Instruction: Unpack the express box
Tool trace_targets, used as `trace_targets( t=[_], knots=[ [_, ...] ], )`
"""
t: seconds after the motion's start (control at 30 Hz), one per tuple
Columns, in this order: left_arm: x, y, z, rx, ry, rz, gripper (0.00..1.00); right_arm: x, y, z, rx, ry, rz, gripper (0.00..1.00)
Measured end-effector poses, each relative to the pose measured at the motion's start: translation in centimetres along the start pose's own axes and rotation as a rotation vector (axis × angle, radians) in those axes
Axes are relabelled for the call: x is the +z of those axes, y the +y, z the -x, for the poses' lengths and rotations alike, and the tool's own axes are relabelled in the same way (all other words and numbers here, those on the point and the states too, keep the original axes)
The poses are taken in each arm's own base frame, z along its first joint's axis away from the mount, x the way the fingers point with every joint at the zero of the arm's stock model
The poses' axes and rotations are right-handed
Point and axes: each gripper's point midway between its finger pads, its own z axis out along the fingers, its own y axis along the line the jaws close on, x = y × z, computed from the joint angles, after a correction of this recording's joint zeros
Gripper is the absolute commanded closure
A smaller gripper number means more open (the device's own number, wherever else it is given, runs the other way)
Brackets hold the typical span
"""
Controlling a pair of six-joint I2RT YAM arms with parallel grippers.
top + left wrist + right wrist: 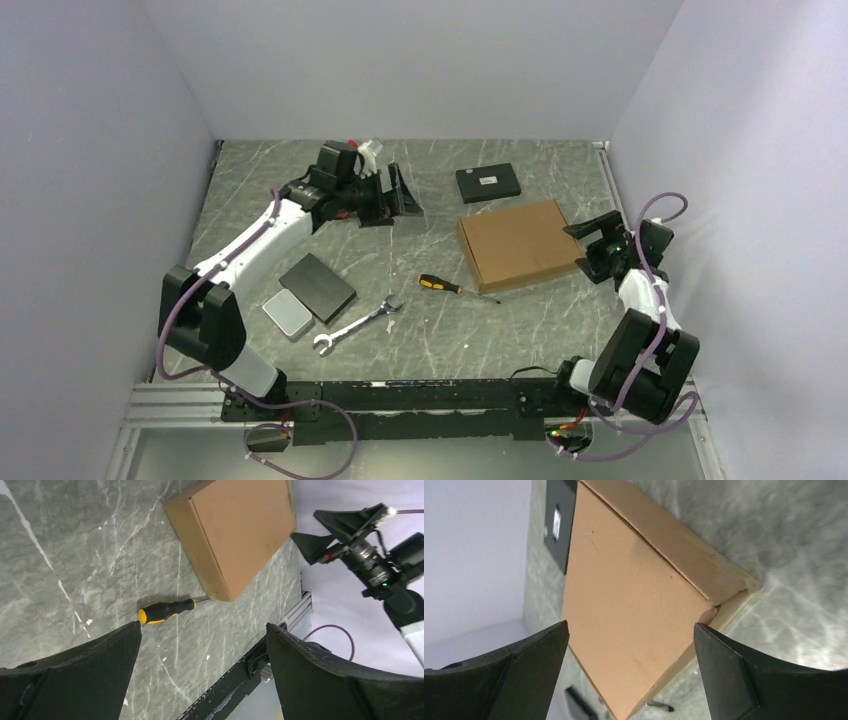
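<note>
The express box (520, 243) is a flat brown cardboard mailer, lid closed, lying on the marble table right of centre. It also shows in the left wrist view (235, 527) and the right wrist view (634, 605). My right gripper (590, 248) is open and empty, hovering at the box's right edge, with a box corner between its fingers (524, 675). My left gripper (392, 200) is open and empty, raised at the back, left of the box and apart from it; its fingers (85, 675) frame bare table.
A yellow-and-black screwdriver (452, 287) lies at the box's front left corner, also seen in the left wrist view (167, 611). A small black labelled box (488, 183) sits behind it. A dark grey slab (317, 287), a silver tin (288, 315) and a wrench (356, 325) lie at the left front.
</note>
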Motion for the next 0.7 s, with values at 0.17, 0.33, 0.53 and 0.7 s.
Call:
trace_targets(
  t=[0.17, 0.33, 0.53, 0.7],
  knots=[
    [3.0, 0.4, -1.0, 0.012, 0.038, 0.023, 0.01, -1.9, -0.9, 1.9, 0.030, -0.134, -0.059, 0.00],
    [8.7, 0.5, 1.5, 0.028, 0.048, 0.014, 0.01, -1.8, -3.7, 1.3, 0.088, -0.161, -0.142, 0.00],
    [16.0, 1.0, 2.8, 0.052, 0.075, -0.006, 0.01, -1.6, -5.9, -0.3, 0.114, -0.125, -0.206, 0.00],
    [21.5, 2.8, 2.3, 0.050, 0.105, -0.020, 0.01, -1.1, -5.3, -0.8, 0.032, -0.090, -0.163, 0.00]
  ],
)
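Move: The box's middle lies about 31 cm to the left hand's right, 4 cm ahead and 20 cm below. From the same hand, the screwdriver is some 10 cm back and 14 cm right, and the black case about 20 cm ahead and 24 cm right, both some 21 cm lower. From the right hand, the box's middle is 13 cm left, 2 cm ahead and 8 cm down; the black case is roughly 22 cm ahead and 19 cm left. Rightward, forward and down in nearly equal parts, some 12 to 13 cm each, the left hand sweeps with open fingers towards the box's far-left corner, its wrist nearly unturned. The right hand, also open, eases back and right past the near-right corner, then sinks to about 3.5 cm lower, turning roughly 10 degrees clockwise before turning a little back and edging left again. ##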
